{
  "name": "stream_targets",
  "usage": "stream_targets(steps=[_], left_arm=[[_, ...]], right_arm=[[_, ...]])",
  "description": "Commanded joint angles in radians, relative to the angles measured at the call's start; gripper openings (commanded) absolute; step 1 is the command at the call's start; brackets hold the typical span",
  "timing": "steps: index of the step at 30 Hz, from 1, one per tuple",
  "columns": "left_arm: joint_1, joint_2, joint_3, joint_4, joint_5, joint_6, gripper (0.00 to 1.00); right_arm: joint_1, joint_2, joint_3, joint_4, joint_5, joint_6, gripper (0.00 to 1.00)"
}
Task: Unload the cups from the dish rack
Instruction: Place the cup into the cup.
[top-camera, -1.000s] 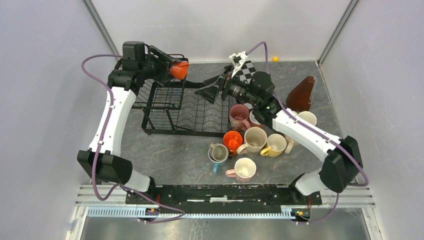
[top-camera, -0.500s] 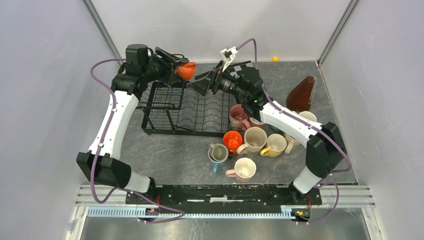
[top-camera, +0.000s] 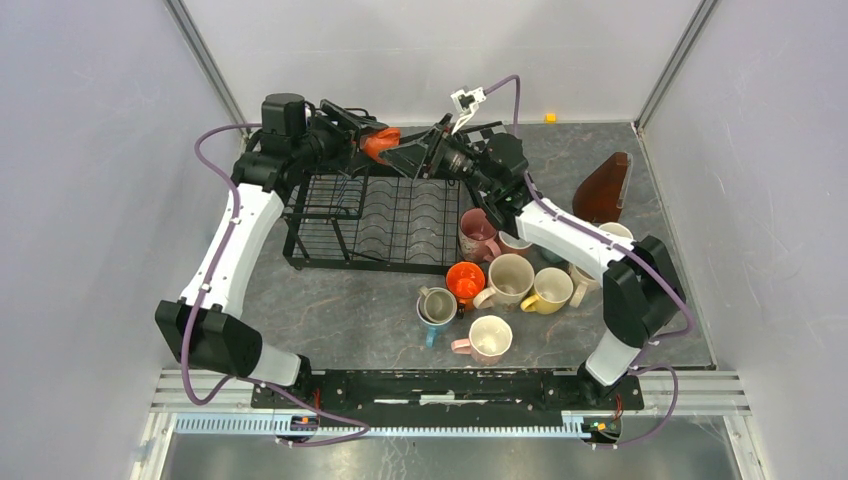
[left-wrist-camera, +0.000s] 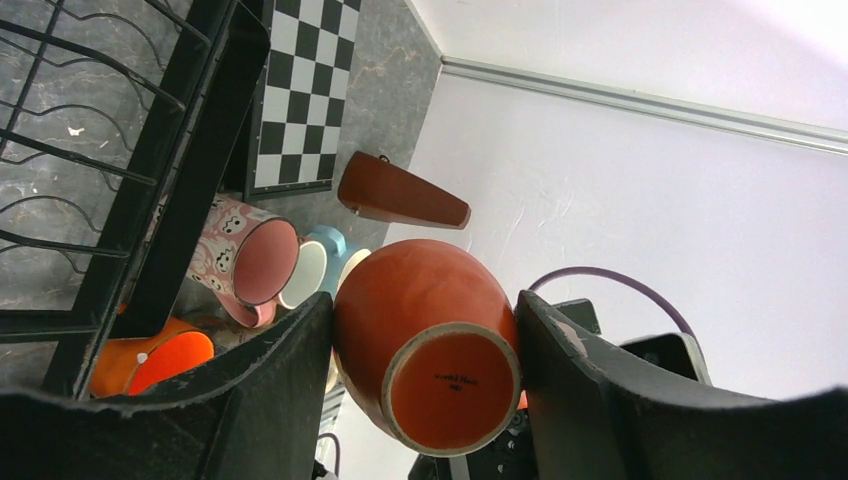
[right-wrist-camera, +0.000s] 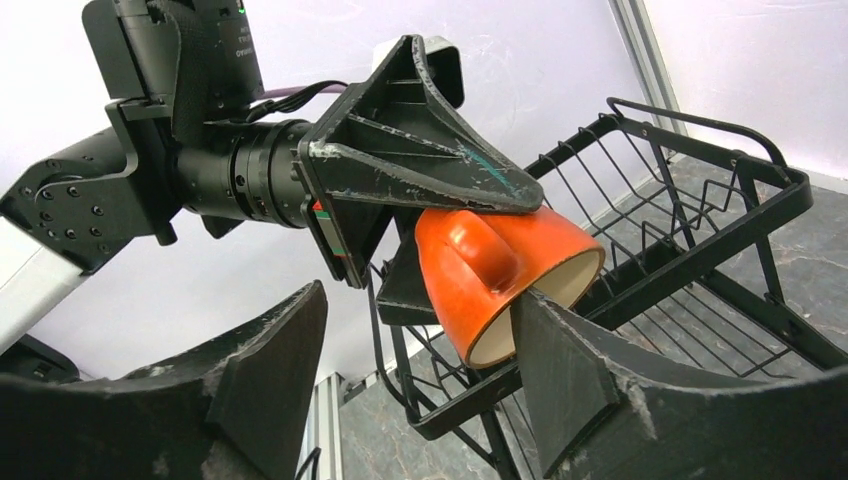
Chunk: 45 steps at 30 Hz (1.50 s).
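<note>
My left gripper (top-camera: 372, 137) is shut on an orange cup (top-camera: 377, 143) and holds it in the air above the back edge of the black wire dish rack (top-camera: 330, 220). The left wrist view shows the cup's base and belly (left-wrist-camera: 430, 340) squeezed between my two fingers. My right gripper (top-camera: 405, 160) is open and faces the cup's mouth; in the right wrist view the cup (right-wrist-camera: 500, 270) hangs on its side between my spread fingers, its rim near the right fingertip (right-wrist-camera: 560, 350). Several cups stand on the table right of the rack: pink (top-camera: 478, 232), orange (top-camera: 465, 280), cream (top-camera: 510, 278), yellow (top-camera: 550, 290).
A brown wedge-shaped object (top-camera: 603, 188) stands at the back right. A black-and-white checkerboard (left-wrist-camera: 300, 90) lies right of the rack, at the back. More cups sit in front: a grey-blue one (top-camera: 436, 305) and a pink-handled cream one (top-camera: 489, 338). The enclosure's walls stand on three sides.
My left gripper has carried the orange cup to the right. My right gripper has swung left and toward the back from the checkerboard area until its open fingers reach the cup.
</note>
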Motion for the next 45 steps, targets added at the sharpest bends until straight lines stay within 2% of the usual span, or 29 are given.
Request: stream_targets(steps=[1,8,16,18,19,23,29,31,45], left_arm=[[-0.016,-0.042,-0.016,0.091,0.046,-0.058,0.44],[-0.040,-0.039,-0.033,0.121,0.049,-0.083,0.44],[-0.059,-0.037,-0.045,0.138,0.042,-0.090,0.44],[-0.064,-0.040,-0.050,0.138,0.041,-0.089,0.45],[-0.066,-0.042,-0.054,0.139,0.042,-0.086,0.46],[-0.072,-0.054,-0.078,0.151,0.052,-0.063,0.59],[-0.073,-0.074,-0.122,0.200,0.062,-0.047,0.93],[-0.073,-0.079,-0.123,0.201,0.061,-0.034,1.00],[-0.071,-0.149,-0.080,0.159,0.007,0.107,1.00]], right_arm=[[-0.005,0.027,0.025,0.122,0.009,0.051,0.71],[-0.006,0.039,0.004,0.163,0.008,0.079,0.56],[-0.007,0.024,-0.021,0.167,0.003,0.079,0.22],[-0.008,0.018,-0.027,0.169,0.000,0.080,0.10],[-0.008,0.013,-0.030,0.170,0.001,0.081,0.00],[-0.011,-0.016,-0.043,0.170,0.004,0.074,0.00],[-0.013,-0.052,-0.054,0.157,0.011,0.062,0.00],[-0.014,-0.064,-0.061,0.143,0.014,0.054,0.00],[-0.023,-0.203,-0.100,-0.190,0.059,-0.079,0.00]])
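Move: The orange cup is still gripped by the left hand, its middle about 1 cm ahead and 1 cm to the right of the hand point. From that hand the rack's upper tier lies some 13 cm left, 2 cm back and 15 cm below; the chessboard is roughly 24 cm right, level fore-and-aft, 30 cm below. From the open right hand the cup is about 3 cm left, 2 cm ahead and 1 cm up. Right gripper pinches the orange cup's wall, left opens and backs off upward, right draws some 3 cm right. ##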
